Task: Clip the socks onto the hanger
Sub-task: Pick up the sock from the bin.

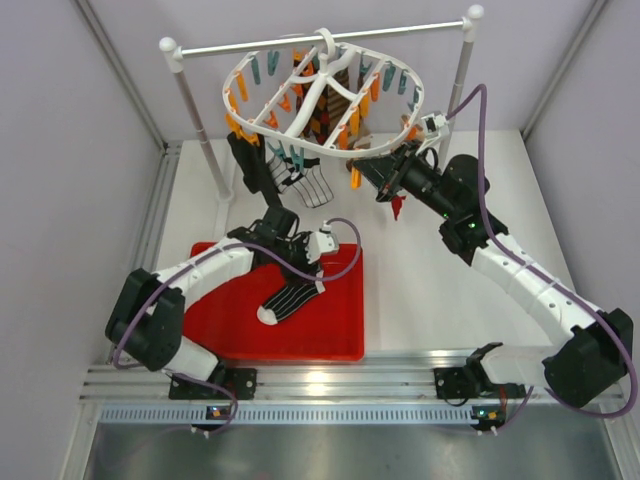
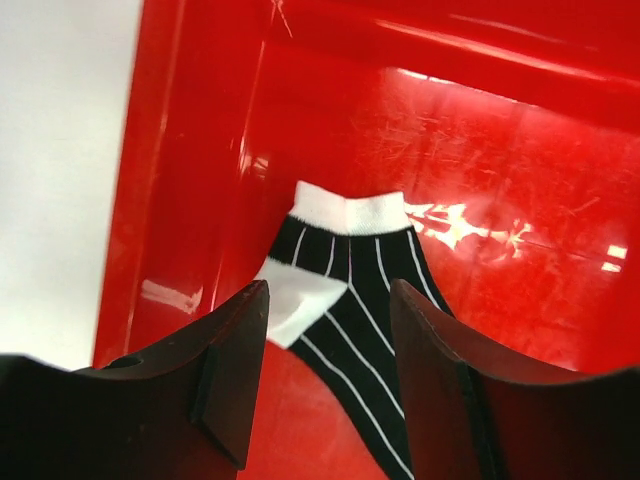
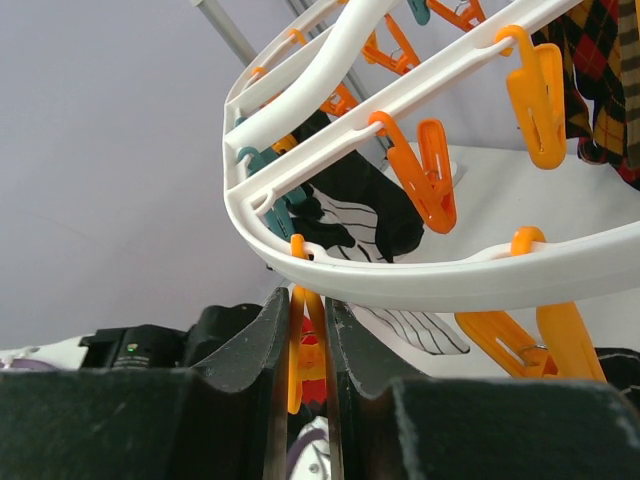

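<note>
A black sock [image 1: 290, 298] with thin white stripes and white ends lies flat in the red tray [image 1: 230, 330]. My left gripper [image 1: 303, 268] hovers just over it, open. In the left wrist view the sock [image 2: 350, 290] runs between and under the two spread fingertips, which do not pinch it. The white hanger [image 1: 312, 146] hangs from the rod with orange and teal clips. It carries a striped sock [image 1: 302, 182] and patterned socks [image 1: 325, 110]. My right gripper [image 1: 372, 168] is at its near rim, shut on an orange clip [image 3: 305, 330] under the hanger rim [image 3: 450, 280].
The white rod [image 1: 320, 40] on two posts spans the back of the table. A small dark red piece [image 1: 400, 207] hangs below the right gripper. White walls enclose the left, right and back. The tray's raised rim [image 2: 180, 150] stands beside the sock.
</note>
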You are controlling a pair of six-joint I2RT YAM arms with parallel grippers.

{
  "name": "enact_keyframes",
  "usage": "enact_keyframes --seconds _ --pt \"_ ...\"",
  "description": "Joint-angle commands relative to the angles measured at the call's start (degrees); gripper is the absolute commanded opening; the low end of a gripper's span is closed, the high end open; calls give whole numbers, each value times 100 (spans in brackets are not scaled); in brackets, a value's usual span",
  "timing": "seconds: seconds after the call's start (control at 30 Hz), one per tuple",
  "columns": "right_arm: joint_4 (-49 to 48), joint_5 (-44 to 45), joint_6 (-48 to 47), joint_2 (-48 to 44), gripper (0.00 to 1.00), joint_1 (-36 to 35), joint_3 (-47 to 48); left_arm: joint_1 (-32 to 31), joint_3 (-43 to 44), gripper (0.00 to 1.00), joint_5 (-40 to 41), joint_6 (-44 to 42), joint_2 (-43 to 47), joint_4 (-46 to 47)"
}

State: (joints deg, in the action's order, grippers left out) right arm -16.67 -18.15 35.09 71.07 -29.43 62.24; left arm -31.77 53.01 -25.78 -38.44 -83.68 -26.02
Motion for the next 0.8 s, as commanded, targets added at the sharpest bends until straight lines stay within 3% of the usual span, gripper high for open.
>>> enact_keyframes --seconds 0.0,0.23,0.33,0.5,0.63,0.77 --pt "-56 -101 -46 -49 0 51 8 -84 16 57 73 -41 -324 466" --pt "-65 -110 -64 -5 0 69 8 -145 -1 54 336 -375 -904 387" --pt "-56 -118 -64 -5 0 78 -1 -268 -63 48 494 -507 -1045 300" --pt "-21 -110 -81 -40 0 113 8 -374 -72 0 399 -271 -809 282" --pt "14 -92 -73 -84 0 139 16 -374 -2 0 -355 405 392 281" --pt "-64 -101 59 -93 0 139 -1 -400 -159 0 -884 1957 1370 1437"
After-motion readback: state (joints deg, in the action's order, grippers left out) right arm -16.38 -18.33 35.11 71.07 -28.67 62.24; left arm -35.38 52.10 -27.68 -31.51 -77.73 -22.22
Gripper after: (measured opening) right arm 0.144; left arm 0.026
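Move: Directly below the left hand, some 6 cm down, lies the white cuff end of the black striped sock; the sock runs away from there, its middle about 4 cm back and 4 cm to the left, 7 cm below. The bin's far wall stands roughly 7 cm straight ahead and its right wall about 11 cm to the right, level fore and aft. From the right hand the sock's middle is some 14 cm left, 12 cm back and 36 cm below. Dropping about 5 cm almost straight onto the sock's cuff end, the left hand shuts its half-open fingers and pinches the cloth just below the white cuff. It then lifts about 9 cm, ever faster, drifting some 2 cm to the right as the fingers tip outward to the right by roughly 15 degrees. The right hand stays put, still gripping the orange clip at the hanger's rim. ##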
